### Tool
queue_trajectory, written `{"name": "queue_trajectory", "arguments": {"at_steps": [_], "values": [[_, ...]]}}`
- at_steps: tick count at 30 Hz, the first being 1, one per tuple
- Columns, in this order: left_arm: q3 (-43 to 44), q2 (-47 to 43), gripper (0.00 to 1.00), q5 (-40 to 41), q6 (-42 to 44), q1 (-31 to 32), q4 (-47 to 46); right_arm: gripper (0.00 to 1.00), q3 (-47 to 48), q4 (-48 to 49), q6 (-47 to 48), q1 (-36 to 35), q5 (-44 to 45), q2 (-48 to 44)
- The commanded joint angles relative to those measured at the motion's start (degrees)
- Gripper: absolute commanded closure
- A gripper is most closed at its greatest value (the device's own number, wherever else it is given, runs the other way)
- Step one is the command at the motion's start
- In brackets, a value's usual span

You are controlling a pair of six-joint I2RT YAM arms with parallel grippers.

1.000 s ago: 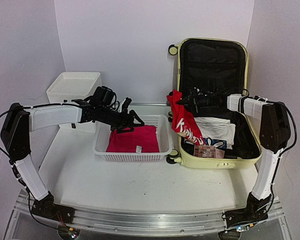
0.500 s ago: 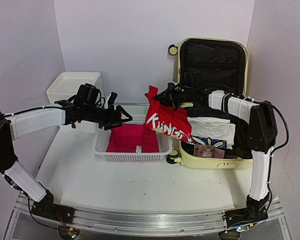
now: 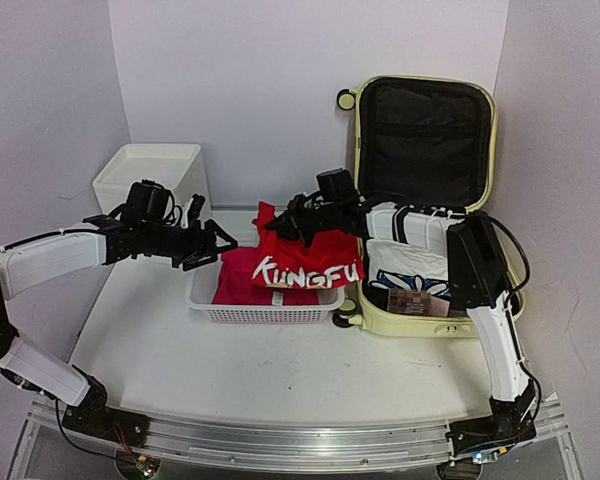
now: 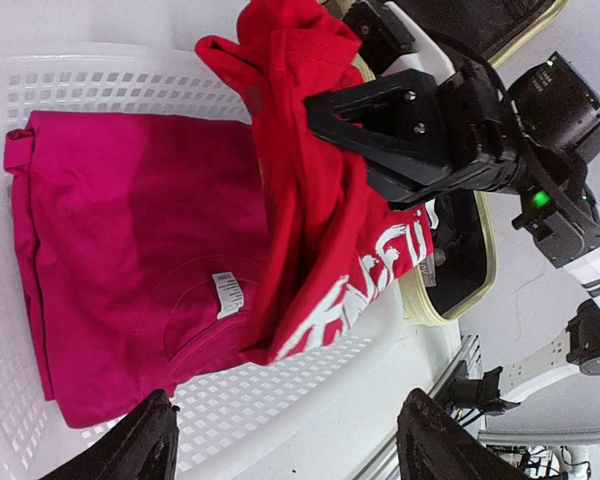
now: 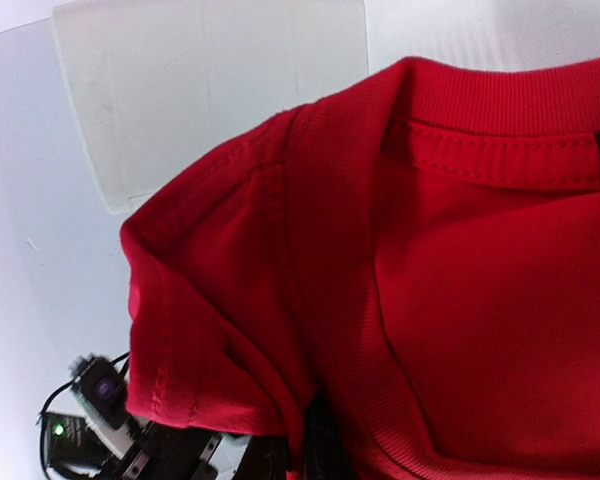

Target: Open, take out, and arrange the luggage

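The luggage [image 3: 430,326], a pale yellow suitcase, lies open at the right with its black-lined lid [image 3: 425,140] upright. My right gripper [image 3: 295,222] is shut on a red shirt [image 3: 305,262] with white KUNGFU lettering, which hangs over the right half of the white perforated basket [image 3: 265,313]. A folded magenta shirt [image 3: 238,285] lies in the basket. My left gripper [image 3: 212,250] stands open at the basket's left edge, holding nothing. In the left wrist view the red shirt [image 4: 320,230] drapes beside the magenta shirt [image 4: 130,260]. In the right wrist view the dark fingertips pinch the red shirt [image 5: 430,300].
A white garment with dark print [image 3: 415,262] and a small brown packet [image 3: 410,302] remain in the suitcase's lower shell. A white drawer box [image 3: 150,175] stands at the back left, behind my left arm. Walls close in on both sides.
My right gripper has carried the red shirt leftward out of the suitcase to above the basket. My left arm has drawn back to the left, off the basket's middle.
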State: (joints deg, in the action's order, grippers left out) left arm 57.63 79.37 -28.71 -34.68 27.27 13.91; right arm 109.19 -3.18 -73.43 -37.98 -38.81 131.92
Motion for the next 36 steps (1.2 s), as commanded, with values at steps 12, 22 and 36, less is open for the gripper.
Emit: {"name": "queue_trajectory", "arguments": {"at_steps": [12,22,36], "values": [[-4.75,-11.06,0.24,2.23,0.91,-3.09,1.31,1.00,17.94,5.72,-7.98,-9.19,12.88,15.09],[-5.11,-10.69,0.24,2.85,1.13,-3.07,1.97,1.00,24.57,3.57,-6.53,-9.65,12.00,20.80],[-3.45,-5.36,0.21,-0.51,2.00,-2.96,2.08,0.34,30.50,-26.74,22.61,-6.87,8.06,13.19]]}}
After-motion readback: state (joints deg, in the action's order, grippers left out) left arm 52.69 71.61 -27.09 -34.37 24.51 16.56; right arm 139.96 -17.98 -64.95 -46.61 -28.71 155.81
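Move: The right hand holds the red KUNGFU shirt by its neck end. The basket's middle lies about 5 cm left of the hand, 3 cm back and 14 cm below, with the magenta shirt spread in it at the same spot; the suitcase's lower shell is some 37 cm right and 2 cm back. From the idle left hand, the basket is roughly 13 cm right, 2 cm ahead and 16 cm below. Right hand carries the KUNGFU shirt about 10 cm left and down into the basket, then opens to release. ##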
